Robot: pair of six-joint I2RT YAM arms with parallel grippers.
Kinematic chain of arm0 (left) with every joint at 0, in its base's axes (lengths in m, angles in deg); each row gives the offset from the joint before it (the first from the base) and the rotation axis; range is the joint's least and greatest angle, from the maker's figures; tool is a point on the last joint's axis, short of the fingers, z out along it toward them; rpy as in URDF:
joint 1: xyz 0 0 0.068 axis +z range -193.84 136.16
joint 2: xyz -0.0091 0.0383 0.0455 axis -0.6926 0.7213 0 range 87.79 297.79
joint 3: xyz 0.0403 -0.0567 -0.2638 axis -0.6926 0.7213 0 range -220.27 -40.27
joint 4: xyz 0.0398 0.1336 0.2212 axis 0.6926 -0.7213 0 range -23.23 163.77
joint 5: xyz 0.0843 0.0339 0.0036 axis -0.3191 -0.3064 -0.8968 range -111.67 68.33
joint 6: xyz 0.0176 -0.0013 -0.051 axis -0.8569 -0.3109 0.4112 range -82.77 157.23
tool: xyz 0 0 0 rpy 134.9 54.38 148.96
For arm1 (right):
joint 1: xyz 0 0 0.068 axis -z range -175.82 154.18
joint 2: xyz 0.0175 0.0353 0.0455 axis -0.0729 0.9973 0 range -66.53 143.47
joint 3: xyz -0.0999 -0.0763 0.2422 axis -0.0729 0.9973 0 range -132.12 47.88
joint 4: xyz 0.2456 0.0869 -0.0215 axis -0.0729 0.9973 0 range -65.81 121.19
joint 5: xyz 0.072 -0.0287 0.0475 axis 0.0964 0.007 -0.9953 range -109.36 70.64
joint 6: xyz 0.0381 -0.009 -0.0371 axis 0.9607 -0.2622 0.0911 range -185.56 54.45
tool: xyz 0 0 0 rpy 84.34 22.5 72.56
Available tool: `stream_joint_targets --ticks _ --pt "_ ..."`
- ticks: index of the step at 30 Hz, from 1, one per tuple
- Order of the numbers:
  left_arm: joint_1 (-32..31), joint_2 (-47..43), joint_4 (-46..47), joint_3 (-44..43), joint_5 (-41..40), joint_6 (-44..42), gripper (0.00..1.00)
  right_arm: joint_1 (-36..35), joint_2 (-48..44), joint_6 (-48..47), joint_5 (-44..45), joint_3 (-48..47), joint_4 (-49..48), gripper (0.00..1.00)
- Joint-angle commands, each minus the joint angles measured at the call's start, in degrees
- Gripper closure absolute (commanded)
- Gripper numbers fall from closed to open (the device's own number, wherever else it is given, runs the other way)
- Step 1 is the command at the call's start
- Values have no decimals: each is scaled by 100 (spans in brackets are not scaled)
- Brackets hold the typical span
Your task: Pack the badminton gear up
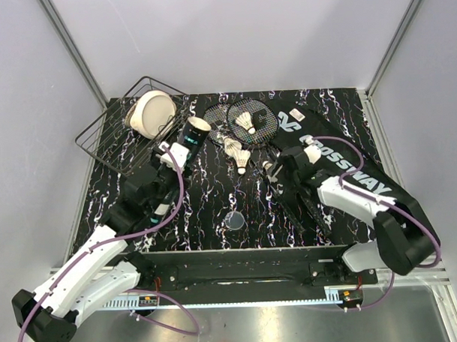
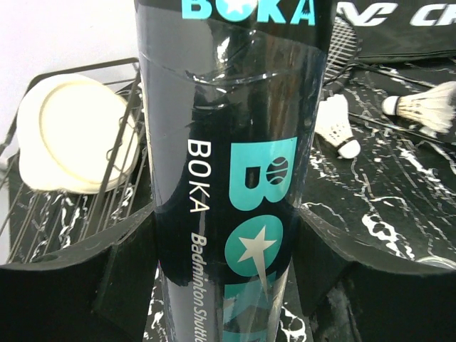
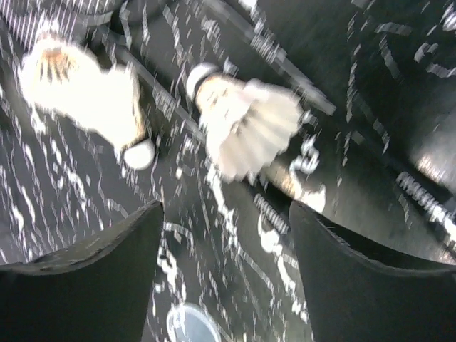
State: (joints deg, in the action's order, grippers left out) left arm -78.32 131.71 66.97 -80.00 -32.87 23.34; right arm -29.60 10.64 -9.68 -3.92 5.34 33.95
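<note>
My left gripper is shut on the black teal-lettered shuttle tube, which is tilted with its open end toward the far side. My right gripper is open and holds nothing. It hangs over a white shuttlecock lying across a racket shaft. Two more shuttlecocks lie just to the left, and another rests on the two overlapping racket heads. The long black racket bag lies under my right arm.
A black wire basket stands at the back left with a cream round object in it, close to the tube. A small clear round lid lies on the table between the arms.
</note>
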Motion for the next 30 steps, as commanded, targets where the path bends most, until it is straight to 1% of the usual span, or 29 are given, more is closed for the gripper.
stream_joint_targets --ticks 1,3,6,7,10,11,12,14,15,16,18,21,24,25,26,27,28,29,30 --pt "-208 -200 400 -27 513 88 100 460 517 3 134 -104 -852 33" --pt "-278 -174 400 -9 575 45 100 512 913 -112 152 -289 -888 35" --pt "-384 -95 400 -26 610 -26 100 530 1353 -358 -93 -333 -1572 40" --pt "-401 -77 400 -35 628 -17 100 530 1449 -384 -146 -368 -1756 40" --pt "-445 -68 400 -44 698 -35 100 539 1740 -551 -287 -614 -1863 44" --pt "-454 -77 400 -18 690 -61 100 530 1801 -578 -305 -684 -1881 51" --pt "-481 -77 400 -9 681 -79 100 539 1802 -621 -305 -720 -1872 63" --pt "-516 -112 391 17 611 -149 100 522 1636 -857 -209 -912 -1531 73" --pt "-525 -121 391 26 584 -166 100 530 1539 -964 -104 -957 -1347 82" --pt "-533 -121 373 26 541 -201 100 530 1286 -1060 80 -957 -1119 88" --pt "-542 -112 373 26 540 -219 100 530 1030 -1333 196 -817 -1125 100" --pt "-542 -59 382 9 610 -246 100 530 687 -2009 -75 -843 -1108 100" --pt "-551 -15 338 17 663 -351 100 530 274 -2633 -987 -948 -828 100" --pt "-542 2 347 87 715 -517 100 530 20 -2843 -1800 -1001 -618 100" --pt "-551 55 356 131 890 -623 100 530 -121 -3185 -2147 -1123 -459 100" --pt "-542 107 338 184 1048 -772 100 530 -279 -3336 -2455 -1177 -292 100" --pt "-551 169 286 245 1241 -1234 100 530 -586 -3486 -3163 -1229 49 100" --pt "-542 256 251 368 1574 -1448 100 539 -728 -3757 -3536 -1387 235 100" --pt "-542 283 215 456 1725 -1685 100 530 -842 -3838 -3853 -1484 420 100"
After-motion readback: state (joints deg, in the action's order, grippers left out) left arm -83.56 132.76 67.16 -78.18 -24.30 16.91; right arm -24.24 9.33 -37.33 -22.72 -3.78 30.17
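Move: The shuttlecock I'm after lies on the table about 7 cm ahead of my open right hand, some 1 cm to its left and 6 cm below. Its nearest neighbour is another shuttlecock, roughly 11 cm ahead and 12 cm left of that hand; the clear lid is about 9 cm back and 15 cm left. From my left hand, which holds the shuttle tube, the target is about 10 cm ahead, 28 cm right and 22 cm below. I reach my right hand forward and down, about 6 cm each way, and pinch the shuttlecock by its feather skirt. Then I lift it some 13 cm, drawing back and a little left as the wrist tips up and turns counter-clockwise. My left hand keeps its grip on the tube and swings it about 5 cm right and slightly back, turning clockwise so the mouth comes towards the shuttlecock, and dips at the end. ##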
